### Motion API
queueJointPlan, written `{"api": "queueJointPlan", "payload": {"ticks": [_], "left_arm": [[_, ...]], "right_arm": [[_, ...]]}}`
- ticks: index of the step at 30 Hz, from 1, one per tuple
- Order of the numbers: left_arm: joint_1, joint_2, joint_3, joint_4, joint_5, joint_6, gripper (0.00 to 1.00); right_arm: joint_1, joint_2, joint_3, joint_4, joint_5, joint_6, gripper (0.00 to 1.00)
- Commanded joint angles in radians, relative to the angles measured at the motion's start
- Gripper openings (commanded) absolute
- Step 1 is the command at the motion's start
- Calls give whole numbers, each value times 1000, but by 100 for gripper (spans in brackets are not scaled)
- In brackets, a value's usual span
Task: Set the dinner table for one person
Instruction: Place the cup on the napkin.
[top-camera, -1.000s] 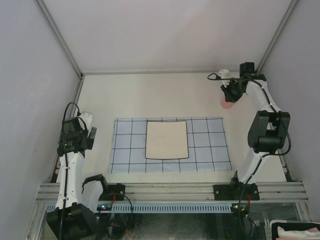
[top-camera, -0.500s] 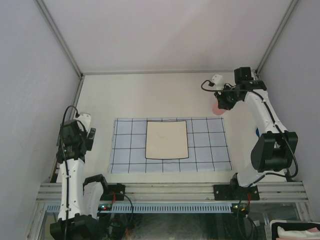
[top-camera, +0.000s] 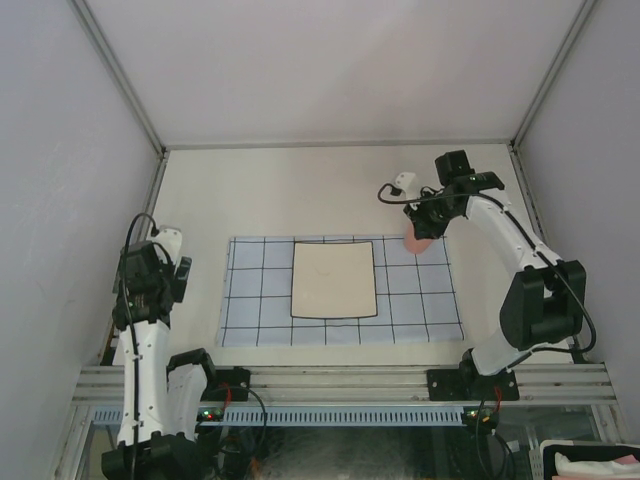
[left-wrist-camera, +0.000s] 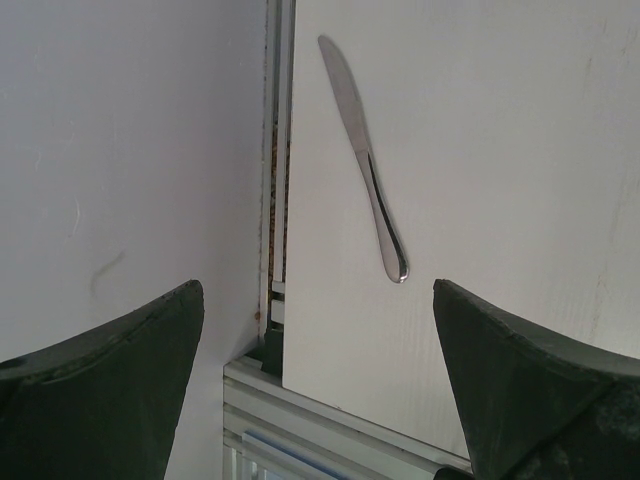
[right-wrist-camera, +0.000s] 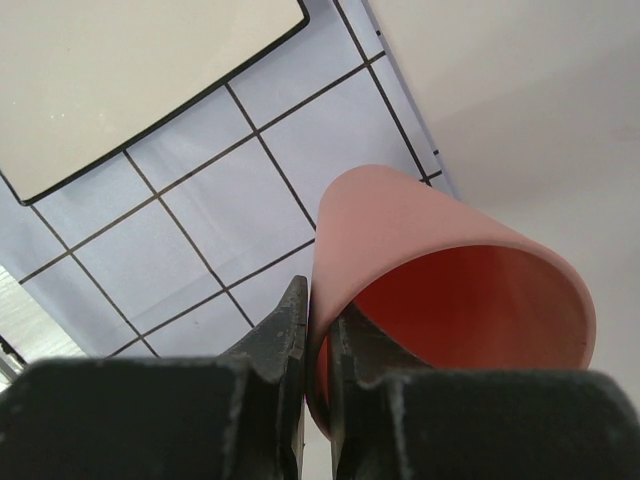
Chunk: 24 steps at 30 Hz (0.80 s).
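Note:
A pink cup hangs tilted over the back right corner of the light-blue grid cloth. My right gripper is shut on its rim, one finger inside and one outside. A cream square plate lies in the middle of the cloth. The off-white dinner table carries a metal knife near its left edge. My left gripper is open above the table's near left corner, short of the knife's handle, with nothing between its fingers.
Grey rails run along the near edge, and a rail with a gap lines the left side by the pale wall. Walls close the back and both sides. My left arm stands at the left edge of the table.
My right arm has carried the pink cup from the back right corner leftward and nearer, to the cloth's back right corner. The left arm has barely shifted.

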Motion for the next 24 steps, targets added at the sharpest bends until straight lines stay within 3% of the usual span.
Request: {"api": "queueJointPlan", "payload": {"ticks": [1,21,24], "left_arm": [[7,-28,-29,6,1,18,100],[7,-28,-47,28,-23,48,100],[7,-21,-44,26,-17,46,100]], "right_arm": [[30,37,13,62,11,26,0],[82,170,17,114,10,32,0],[87,179,17,122,2,45,11]]}}
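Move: The right hand already holds the cup by its wall at the rim. The napkin spot it is being taken to lies some 13 cm below this hand, about 3 cm to its left and 2 cm ahead. The plate's middle is about 19 cm left and 4 cm back; the napkin's far right corner is about 6 cm right and 6 cm ahead. From the left hand, that spot lies roughly 57 cm right, 12 cm ahead and 14 cm below. Still pinching the cup's wall at the rim, the right hand lowers the cup about 4 cm towards the napkin between the plate and the napkin's right edge. It drifts some 2.5 cm left towards the plate as it sinks, with only a slight tilt of the wrist, then holds almost still low over the napkin, fingers still shut on the cup. ##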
